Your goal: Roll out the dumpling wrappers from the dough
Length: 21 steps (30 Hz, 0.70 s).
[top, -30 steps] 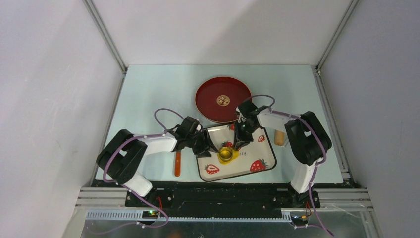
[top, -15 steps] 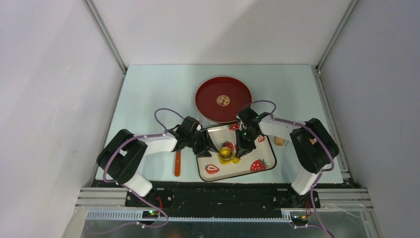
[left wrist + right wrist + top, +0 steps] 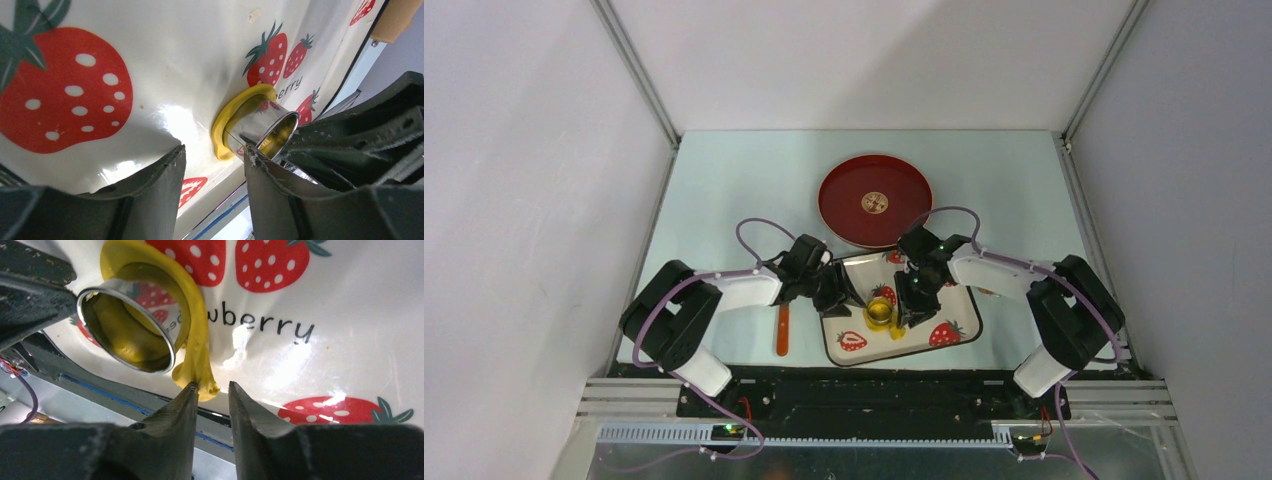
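Observation:
The yellow dough (image 3: pixel 192 325) lies on the strawberry-print tray (image 3: pixel 949 300) as a ragged ring around a shiny metal ring cutter (image 3: pixel 125 337) that stands on it. A tail of the dough (image 3: pixel 896 329) reaches toward the tray's near edge. My right gripper (image 3: pixel 212 386) is narrowly open at that tail, and the dough touches its left fingertip (image 3: pixel 192 390). My left gripper (image 3: pixel 215 152) is open on the cutter's (image 3: pixel 260 131) left side, with only tray between its fingers. Its right fingertip (image 3: pixel 252 160) is at the cutter's rim. No dumpling wrappers lie in the open; the cutter's inside shows yellow.
A red round plate (image 3: pixel 834 215) with a gold emblem sits behind the tray. An orange-handled tool (image 3: pixel 782 332) lies on the table left of the tray. A tan wooden piece (image 3: pixel 397 17) lies beyond the tray's right edge. Both grippers stand close together over the tray.
My right gripper has moved from the tray's back toward its near edge, beside the cutter, and its jaws have parted a little. The left arm has not moved.

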Each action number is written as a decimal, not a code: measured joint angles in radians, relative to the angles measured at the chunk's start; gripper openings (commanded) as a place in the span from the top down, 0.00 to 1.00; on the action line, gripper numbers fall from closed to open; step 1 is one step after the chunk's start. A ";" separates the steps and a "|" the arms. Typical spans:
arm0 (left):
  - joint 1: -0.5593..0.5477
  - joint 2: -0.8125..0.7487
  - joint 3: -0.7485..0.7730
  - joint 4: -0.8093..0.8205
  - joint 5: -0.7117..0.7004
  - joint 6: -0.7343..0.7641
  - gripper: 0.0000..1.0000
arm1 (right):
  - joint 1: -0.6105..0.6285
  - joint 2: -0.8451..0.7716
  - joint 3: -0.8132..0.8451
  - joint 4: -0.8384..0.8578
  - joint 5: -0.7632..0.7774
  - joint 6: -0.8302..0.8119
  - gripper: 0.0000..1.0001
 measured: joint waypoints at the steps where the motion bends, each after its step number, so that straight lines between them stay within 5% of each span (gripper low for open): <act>1: 0.000 0.000 0.000 0.000 0.000 0.000 0.45 | 0.003 -0.013 0.000 -0.007 0.003 0.001 0.58; 10: 0.000 0.001 0.001 0.000 0.002 0.000 0.45 | -0.020 -0.070 0.000 -0.089 0.071 0.006 0.48; 16: 0.000 0.001 0.001 0.000 0.002 0.000 0.45 | -0.077 -0.102 -0.005 -0.111 0.089 -0.013 0.31; 21: 0.000 0.001 0.001 0.000 0.002 0.000 0.45 | -0.054 -0.122 -0.005 -0.092 0.065 -0.033 0.30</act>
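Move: The dough scrap's tail is still at the right fingertips, about 1 cm left and 1 cm back of that hand, some 2 cm below; the metal ring standing in the dough is roughly 4 cm left and 2 cm ahead. The big strawberry print on the tray lies about 8 cm right and 2 cm back. From the left hand, the tail is some 7 cm right and 3 cm back, about 2 cm lower. The dough tail is let go as the right fingers, already slightly parted, spread wide. That hand rises a little over 2 cm in all, sliding right about 3.5 cm, away from the ring and tail, then easing back left under 1 cm. The left hand stays still, one fingertip against the ring's rim. ##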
